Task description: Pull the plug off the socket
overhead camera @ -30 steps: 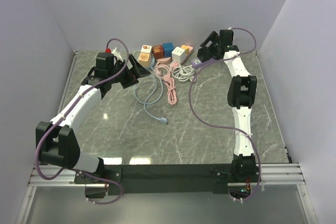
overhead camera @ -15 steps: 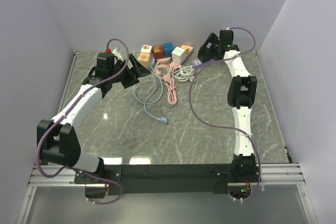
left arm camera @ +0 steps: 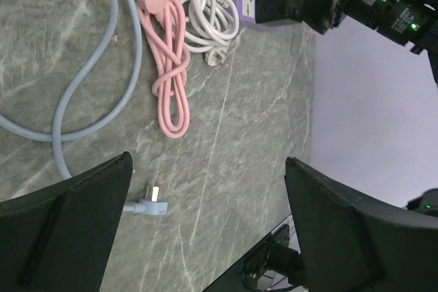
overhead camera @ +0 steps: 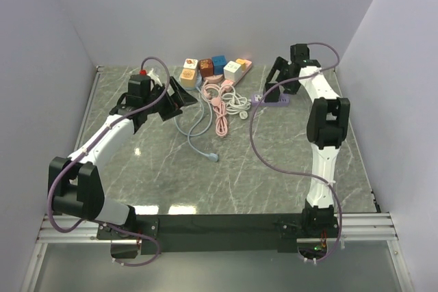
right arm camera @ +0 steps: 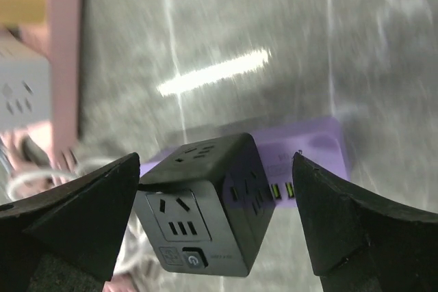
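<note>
A black cube plug (right arm camera: 205,203) is seated in a purple socket strip (right arm camera: 311,145) lying on the marble table at the back right. My right gripper (right arm camera: 215,162) is open, one finger on each side of the cube; the left finger's edge is close to or touching it. From above, the right gripper (overhead camera: 277,84) hangs over the strip (overhead camera: 279,100). Farther left, my left gripper (overhead camera: 183,94) is open above the loose cables. Its wrist view shows empty jaws (left arm camera: 207,162), with the cube (left arm camera: 277,1) and strip (left arm camera: 241,6) at the top.
Several coloured cube sockets (overhead camera: 212,68) line the back wall. A pink cable (overhead camera: 221,111), a coiled white cable (overhead camera: 236,99) and a pale blue cable (overhead camera: 195,124) ending in a plug (left arm camera: 152,204) lie mid-table. Walls close in on the left, back and right.
My right gripper swung right and toward the front, and the purple strip with the black cube now lies farther right. The left gripper barely moved.
</note>
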You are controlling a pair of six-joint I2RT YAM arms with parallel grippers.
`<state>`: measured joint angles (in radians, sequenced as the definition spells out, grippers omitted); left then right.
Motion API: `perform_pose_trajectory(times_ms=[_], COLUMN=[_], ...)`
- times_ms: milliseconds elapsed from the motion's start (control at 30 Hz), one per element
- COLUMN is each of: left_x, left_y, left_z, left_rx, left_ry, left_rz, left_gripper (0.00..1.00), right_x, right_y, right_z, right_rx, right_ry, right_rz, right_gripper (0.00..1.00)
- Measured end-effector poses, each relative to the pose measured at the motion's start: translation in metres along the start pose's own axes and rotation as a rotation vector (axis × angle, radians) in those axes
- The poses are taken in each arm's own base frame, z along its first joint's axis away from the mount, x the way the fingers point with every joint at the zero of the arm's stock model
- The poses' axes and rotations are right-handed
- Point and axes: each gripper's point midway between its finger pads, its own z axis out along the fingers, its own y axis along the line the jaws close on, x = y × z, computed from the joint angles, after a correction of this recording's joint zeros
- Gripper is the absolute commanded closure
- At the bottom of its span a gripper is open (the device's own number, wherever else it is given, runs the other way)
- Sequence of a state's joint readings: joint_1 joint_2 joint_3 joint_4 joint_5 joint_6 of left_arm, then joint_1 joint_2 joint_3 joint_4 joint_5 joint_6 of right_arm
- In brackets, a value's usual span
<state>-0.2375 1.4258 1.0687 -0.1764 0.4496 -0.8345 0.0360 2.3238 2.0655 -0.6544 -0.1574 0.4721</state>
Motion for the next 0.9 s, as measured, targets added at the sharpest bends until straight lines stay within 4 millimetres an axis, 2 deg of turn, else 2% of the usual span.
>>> perform_pose_trajectory(times_ms=[200, 233, 367, 567, 667, 900], left_x=[0.01, 0.012, 0.024, 0.043, 0.05, 0.082], left_y=[0.001, -0.001, -0.007, -0.013, -0.016, -0.007], left_z=[0.003, 0.003, 0.007, 0.013, 0.015, 0.008], left_rx=[-0.001, 0.002, 0.014, 0.022, 0.029, 0.015], left_ry=[0.023, 0.028, 0.058, 0.106, 0.122, 0.171], left_rz=[0.003, 0.006, 0.023, 0.043, 0.051, 0.056], left_gripper=[0.01, 0.01, 0.01, 0.01, 0.01, 0.01], right_x=[0.043, 0.056, 0.137, 0.222, 0.256, 0.311], right_y=[-0.011, -0.012, -0.011, 0.009, 0.018, 0.048], right_z=[-0.019, -0.021, -0.027, -0.072, -0.089, -0.133], right_rx=[0.017, 0.02, 0.044, 0.012, -0.013, -0.077], right_ry=[0.086, 0.115, 0.283, 0.418, 0.475, 0.51], right_rz=[-0.04, -0.058, -0.144, -0.201, -0.214, -0.258], right_gripper=[0.02, 0.02, 0.01, 0.01, 0.0, 0.0])
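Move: The black plug, still standing in the purple socket strip, sits between the right hand's open fingers, roughly 2 cm back, 1 cm left and 3 cm below. The strip's middle is 2 cm back, 2 cm left and 6 cm down. The white cable coil lies 17 cm left and 4 cm back, the white cube 18 cm left and 10 cm ahead. From the left hand the plug is about 18 cm ahead, 36 cm right and 15 cm lower. Fingers still wide open and straddling the black plug, the right hand drags plug and strip about 30 cm back and 16 cm left, dipping over 4 cm, then rising a little, while turning some 25 degrees counter-clockwise and pointing more steeply down. The open left hand eases back, right and down, towards the spot where the plug is brought. ##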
